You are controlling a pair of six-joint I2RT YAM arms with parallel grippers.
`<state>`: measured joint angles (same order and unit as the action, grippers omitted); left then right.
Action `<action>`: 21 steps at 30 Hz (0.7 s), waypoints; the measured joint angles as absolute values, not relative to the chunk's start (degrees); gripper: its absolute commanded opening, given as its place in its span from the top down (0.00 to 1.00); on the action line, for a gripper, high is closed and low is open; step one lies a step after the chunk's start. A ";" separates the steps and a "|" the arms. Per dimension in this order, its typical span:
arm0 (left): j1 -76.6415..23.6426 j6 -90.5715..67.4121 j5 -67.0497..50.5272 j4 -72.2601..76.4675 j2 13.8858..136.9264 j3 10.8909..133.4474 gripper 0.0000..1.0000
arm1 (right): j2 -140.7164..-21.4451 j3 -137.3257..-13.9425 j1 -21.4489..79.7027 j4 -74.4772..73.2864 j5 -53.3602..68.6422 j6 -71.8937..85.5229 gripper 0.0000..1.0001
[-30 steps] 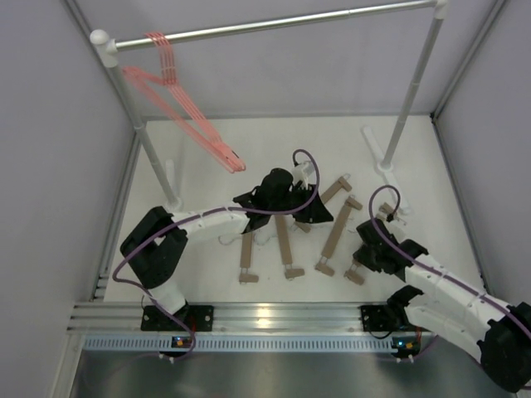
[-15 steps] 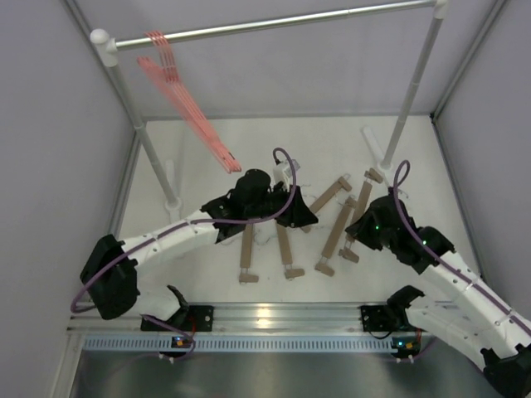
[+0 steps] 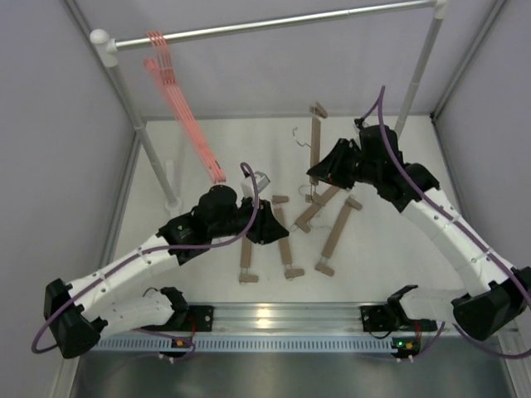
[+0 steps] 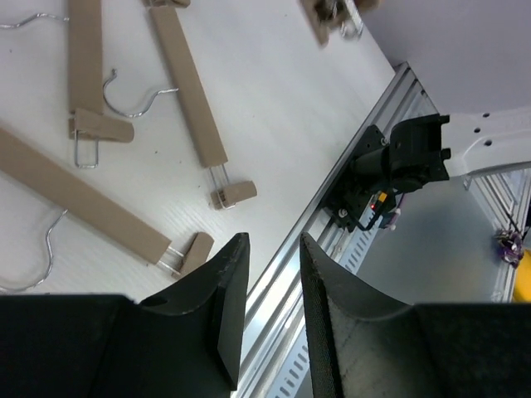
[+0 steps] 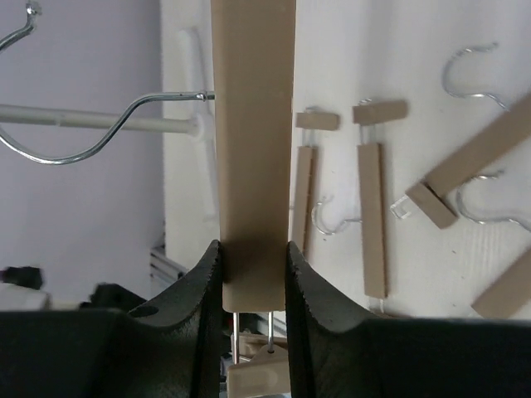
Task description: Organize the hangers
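My right gripper [image 5: 253,257] is shut on the lower end of a tan wooden bar hanger [image 5: 253,124]. The bar is lifted off the table and stands upright [image 3: 315,137], its silver hook [image 5: 124,124] sticking out sideways. Three more wooden hangers [image 3: 284,240] [image 3: 246,257] [image 3: 336,232] lie on the white table, and another [image 3: 319,207] lies under my right gripper [image 3: 319,176]. My left gripper [image 3: 276,233] hovers over the near-left ones, open, with nothing between its fingers [image 4: 226,290]. Pink wire hangers [image 3: 178,108] hang from the rail at the back left.
The silver rail [image 3: 274,23] spans the back on two white posts [image 3: 415,83] [image 3: 137,124]. An aluminium mounting rail [image 3: 265,315] runs along the near table edge. Grey walls close in on the left and right.
My right arm has raised a wooden hanger from the near right of the table up toward the back. My left arm has drawn back toward the near left. The pink hangers have swung steeper.
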<state>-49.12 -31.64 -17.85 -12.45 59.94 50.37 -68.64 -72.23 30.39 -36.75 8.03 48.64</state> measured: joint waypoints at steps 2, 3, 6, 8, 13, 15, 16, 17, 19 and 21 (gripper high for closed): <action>-49.12 -31.18 -17.28 -14.41 57.87 49.19 0.65 | -71.46 -75.99 29.28 -35.29 11.73 48.62 1.00; -49.12 -31.05 -17.04 -15.33 57.14 48.82 0.65 | -72.95 -78.04 28.60 -34.30 13.85 48.66 1.00; -49.12 -30.52 -16.78 -17.34 55.77 48.03 0.66 | -76.99 -83.85 26.85 -30.79 19.22 49.71 1.00; -49.12 -30.39 -16.64 -18.17 55.31 47.51 0.66 | -79.26 -87.02 25.85 -28.10 22.50 51.09 1.00; -49.12 -30.28 -16.19 -19.38 54.33 46.33 0.66 | -84.51 -93.73 24.93 -21.78 28.80 55.68 1.00; -49.12 -30.28 -15.92 -19.92 54.00 46.24 0.66 | -86.52 -96.20 24.93 -19.59 30.44 57.45 1.00; -49.12 -30.28 -15.90 -20.14 53.84 46.24 0.66 | -87.44 -97.34 24.93 -18.37 31.31 58.50 1.00; -49.12 -30.28 -15.75 -20.34 53.69 46.24 0.66 | -88.14 -98.21 24.93 -17.37 31.92 59.37 1.00; -49.12 -30.28 -15.57 -20.67 53.32 46.15 0.66 | -89.17 -99.55 24.93 -15.31 33.08 60.99 1.00; -49.12 -30.28 -15.55 -20.78 52.97 45.84 0.66 | -89.34 -99.94 24.93 -13.69 33.78 62.24 1.00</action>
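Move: The right hand holds the brown hanger near one end; the rail stretch it heads for lies some 25 cm ahead of this hand, about 8 cm to its left and 33 cm above. From the same hand, the pink hangers hang roughly 20 cm ahead, 40 cm left and 22 cm up; the right post stands 25 cm ahead and 34 cm right. From the empty left hand, that rail stretch is about 37 cm ahead, straight on, and 37 cm up. Right hand carries its hanger some 20 cm up, left and forward towards the rail; left hand drifts left-down. ##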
